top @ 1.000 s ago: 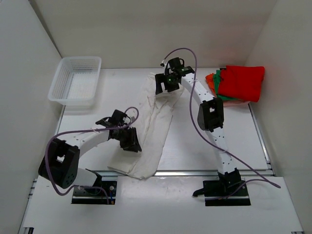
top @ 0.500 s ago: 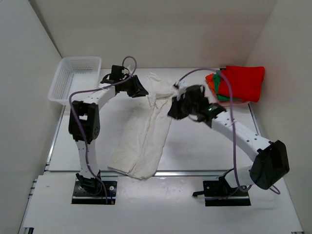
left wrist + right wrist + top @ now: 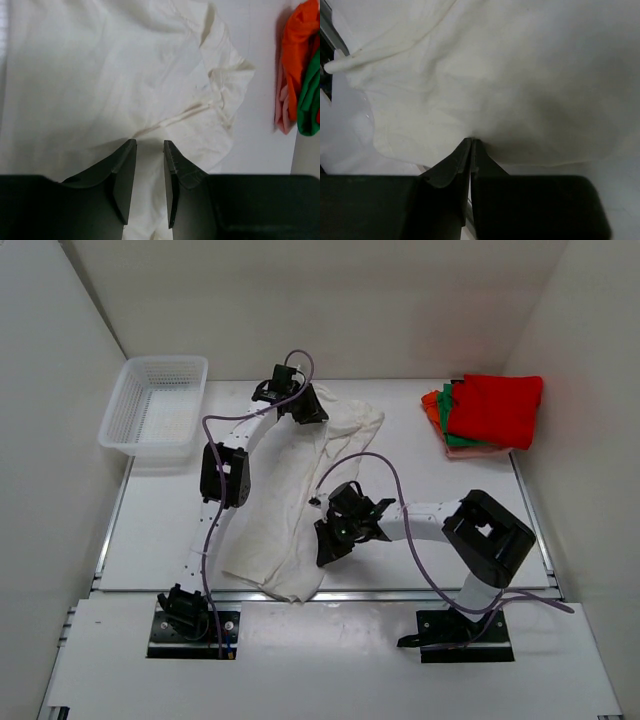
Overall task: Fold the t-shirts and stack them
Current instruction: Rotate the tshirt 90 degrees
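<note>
A large white t-shirt (image 3: 290, 500) lies lengthwise down the middle of the table, crumpled, its near end at the front edge. My left gripper (image 3: 310, 410) is at its far end, and in the left wrist view the jaws (image 3: 150, 142) stand part-way closed with nothing gripped between them, the white t-shirt (image 3: 100, 75) lying beyond the tips. My right gripper (image 3: 325, 545) is at the shirt's near right hem; in the right wrist view its tips (image 3: 471, 141) are pressed together on the cloth (image 3: 520, 75). Folded red (image 3: 495, 408), green (image 3: 455, 430) and orange (image 3: 432, 405) t-shirts lie stacked at the far right.
A white mesh basket (image 3: 168, 359) stands at the far left corner. White walls close in the left, back and right sides. A metal rail (image 3: 420, 594) runs along the table's near edge. The stack's orange (image 3: 295, 40) and green (image 3: 310, 95) edges show in the left wrist view.
The left gripper went from the shirt's near left side to its far end. The right gripper came down from the far end to the near right hem and closed. The shirt's far end spread rightward.
</note>
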`<state>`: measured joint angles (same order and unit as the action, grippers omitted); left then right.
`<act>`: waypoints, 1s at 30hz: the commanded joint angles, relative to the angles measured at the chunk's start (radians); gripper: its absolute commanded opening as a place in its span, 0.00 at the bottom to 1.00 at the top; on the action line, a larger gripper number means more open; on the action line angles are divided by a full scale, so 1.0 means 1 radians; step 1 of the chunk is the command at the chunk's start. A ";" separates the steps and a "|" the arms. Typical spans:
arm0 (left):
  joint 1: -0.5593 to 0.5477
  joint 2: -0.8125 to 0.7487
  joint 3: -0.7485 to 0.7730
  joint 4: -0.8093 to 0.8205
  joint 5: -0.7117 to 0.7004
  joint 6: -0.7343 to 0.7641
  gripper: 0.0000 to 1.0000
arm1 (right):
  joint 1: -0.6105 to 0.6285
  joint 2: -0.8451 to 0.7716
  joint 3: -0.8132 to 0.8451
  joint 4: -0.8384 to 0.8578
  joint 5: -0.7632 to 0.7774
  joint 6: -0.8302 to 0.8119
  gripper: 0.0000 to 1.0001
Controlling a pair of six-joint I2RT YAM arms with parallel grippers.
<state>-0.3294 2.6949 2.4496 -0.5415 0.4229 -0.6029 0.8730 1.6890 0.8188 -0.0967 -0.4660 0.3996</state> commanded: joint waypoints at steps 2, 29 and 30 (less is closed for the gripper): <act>0.007 0.066 0.120 -0.114 -0.072 -0.040 0.39 | -0.061 0.009 -0.006 -0.129 0.016 -0.070 0.02; 0.055 0.077 0.100 -0.028 -0.254 -0.216 0.39 | -0.235 -0.089 -0.063 -0.269 -0.059 -0.219 0.04; 0.056 0.063 0.092 -0.040 -0.271 -0.210 0.40 | -0.249 -0.097 -0.061 -0.268 -0.056 -0.226 0.06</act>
<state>-0.2829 2.8094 2.5862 -0.5289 0.2485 -0.8219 0.6369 1.6070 0.7914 -0.4191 -0.5449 0.1375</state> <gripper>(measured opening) 0.390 0.053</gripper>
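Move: The white t-shirt lies as a long slanting strip under both hands. Its middle is about 25 cm back and 5 cm left of the left hand, 4 cm below it, and 18 cm ahead and 5 cm left of the right hand, just below. The far end's middle is some 3 cm ahead and 7 cm right of the left hand; the near end's middle is about 8 cm back and 13 cm left of the right hand. Rightward and forward first, the right hand drags the near part of the t-shirt with its shut fingertips, about 12 cm to the right and 7 cm forward, staying low, then comes back towards the base and slightly left. The left hand sinks 2 cm onto the far part, fingers still partly open, edges left, then pushes some 5 cm forward, turning nearly 20 degrees counter-clockwise. ##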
